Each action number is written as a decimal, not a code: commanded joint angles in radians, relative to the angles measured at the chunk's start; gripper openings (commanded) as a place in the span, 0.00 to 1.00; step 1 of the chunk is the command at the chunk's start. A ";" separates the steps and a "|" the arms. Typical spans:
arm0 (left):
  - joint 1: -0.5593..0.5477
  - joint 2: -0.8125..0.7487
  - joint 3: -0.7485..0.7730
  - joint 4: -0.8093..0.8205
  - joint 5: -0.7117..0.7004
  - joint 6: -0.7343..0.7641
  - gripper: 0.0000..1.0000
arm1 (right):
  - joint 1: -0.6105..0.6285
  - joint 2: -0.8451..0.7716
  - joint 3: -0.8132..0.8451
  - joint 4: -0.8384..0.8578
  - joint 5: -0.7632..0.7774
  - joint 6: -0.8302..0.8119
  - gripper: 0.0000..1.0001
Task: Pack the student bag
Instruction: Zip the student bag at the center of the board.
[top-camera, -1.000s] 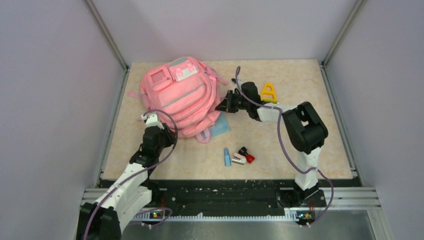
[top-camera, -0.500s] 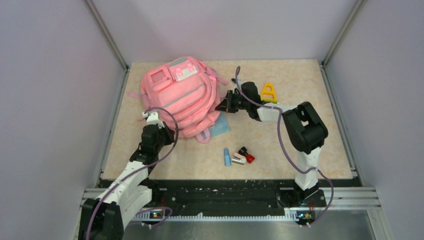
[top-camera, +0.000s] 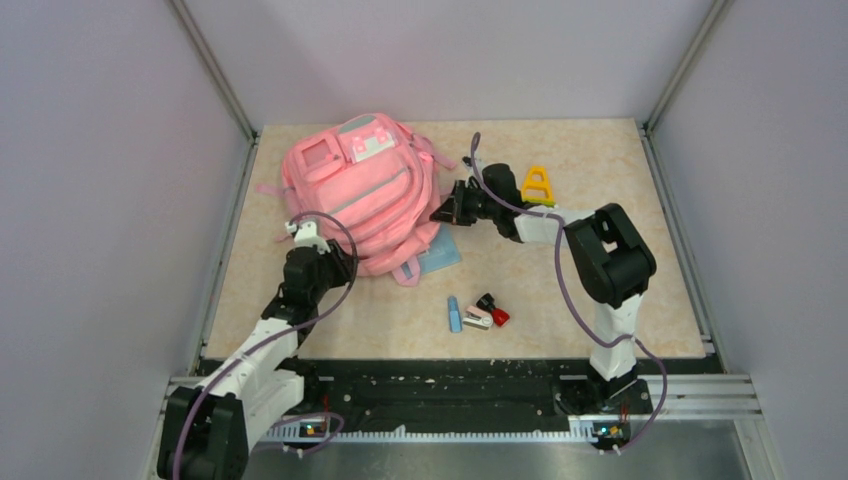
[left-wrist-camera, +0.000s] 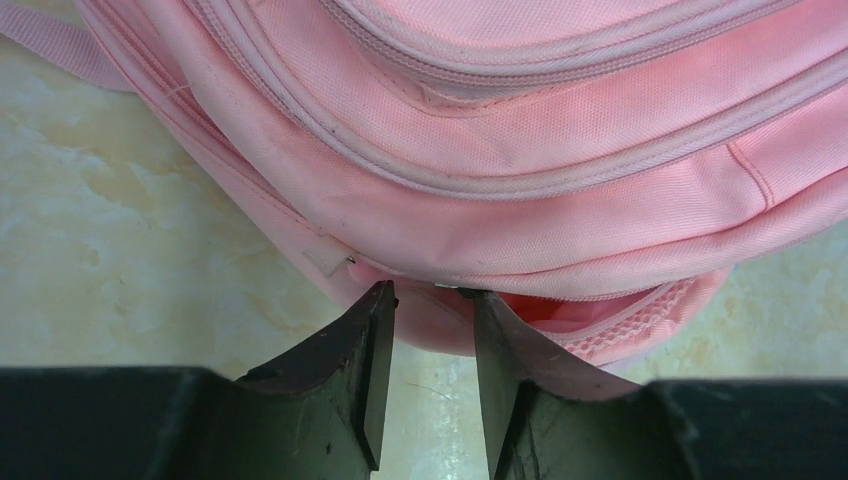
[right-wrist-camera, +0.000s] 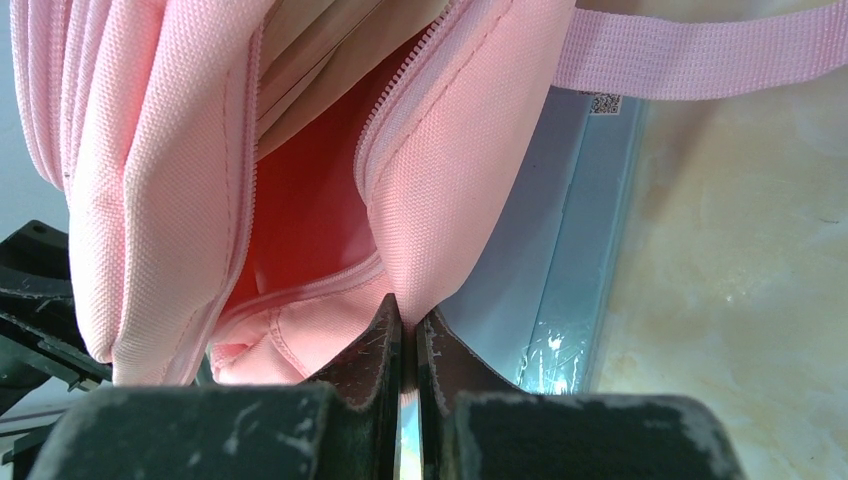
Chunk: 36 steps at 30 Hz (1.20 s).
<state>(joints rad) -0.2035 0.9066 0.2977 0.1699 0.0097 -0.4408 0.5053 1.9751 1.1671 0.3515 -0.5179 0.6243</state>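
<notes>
The pink student bag (top-camera: 360, 190) lies flat at the back left of the table. My left gripper (top-camera: 306, 236) sits at its near left edge. In the left wrist view the left gripper (left-wrist-camera: 432, 292) is open, and its tips touch the lower seam of the bag (left-wrist-camera: 500, 190), with bare table showing between the fingers. A small metal piece shows by the right fingertip. My right gripper (top-camera: 447, 210) is at the bag's right side. It (right-wrist-camera: 408, 312) is shut on the fabric edge of the bag (right-wrist-camera: 160, 150) beside an unzipped opening with a red-pink inside.
A pale blue flat packet (top-camera: 441, 254) lies partly under the bag's near right corner, and the packet (right-wrist-camera: 560, 250) shows beside my right fingers. A yellow triangular piece (top-camera: 537, 184) stands behind the right arm. A blue stick (top-camera: 454, 314) and small red, black and white items (top-camera: 487, 312) lie mid-table.
My left wrist has shifted slightly toward the bag's near edge. The right arm and the bag have not visibly moved.
</notes>
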 joint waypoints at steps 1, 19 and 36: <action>0.003 -0.040 0.022 0.048 0.036 -0.075 0.40 | 0.006 -0.009 -0.009 0.057 -0.046 -0.006 0.00; -0.107 -0.229 0.238 -0.204 0.162 0.093 0.70 | 0.212 -0.262 -0.303 0.114 0.060 0.041 0.36; -0.748 0.200 0.371 -0.126 -0.790 0.575 0.95 | -0.092 -0.590 -0.494 -0.020 0.055 -0.028 0.73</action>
<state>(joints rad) -0.9073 1.0077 0.6235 -0.0319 -0.5159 0.0151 0.4259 1.4399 0.6769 0.3271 -0.4450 0.6308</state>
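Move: The bag's near right corner lies about 16 cm to the right of my left hand, level with it fore and aft, some 3 cm lower. The bag's middle is roughly 15 cm ahead and 4 cm right of this hand, and the blue folder about 3 cm ahead, 21 cm right and 6 cm below. My right hand is already shut on the rim of the bag's right side, with the near right corner about 11 cm back and 5 cm left of it. I keep my right hand's pinch on the rim and drag it back about 11 cm and some 5 cm left, dipping a little, then open, let go and draw away to the right and up. My left hand rises about 13 cm off the bag's near edge, swings right some 12 cm and comes partway down over the near right corner, turning clockwise, rolling left side up and opening wide. ##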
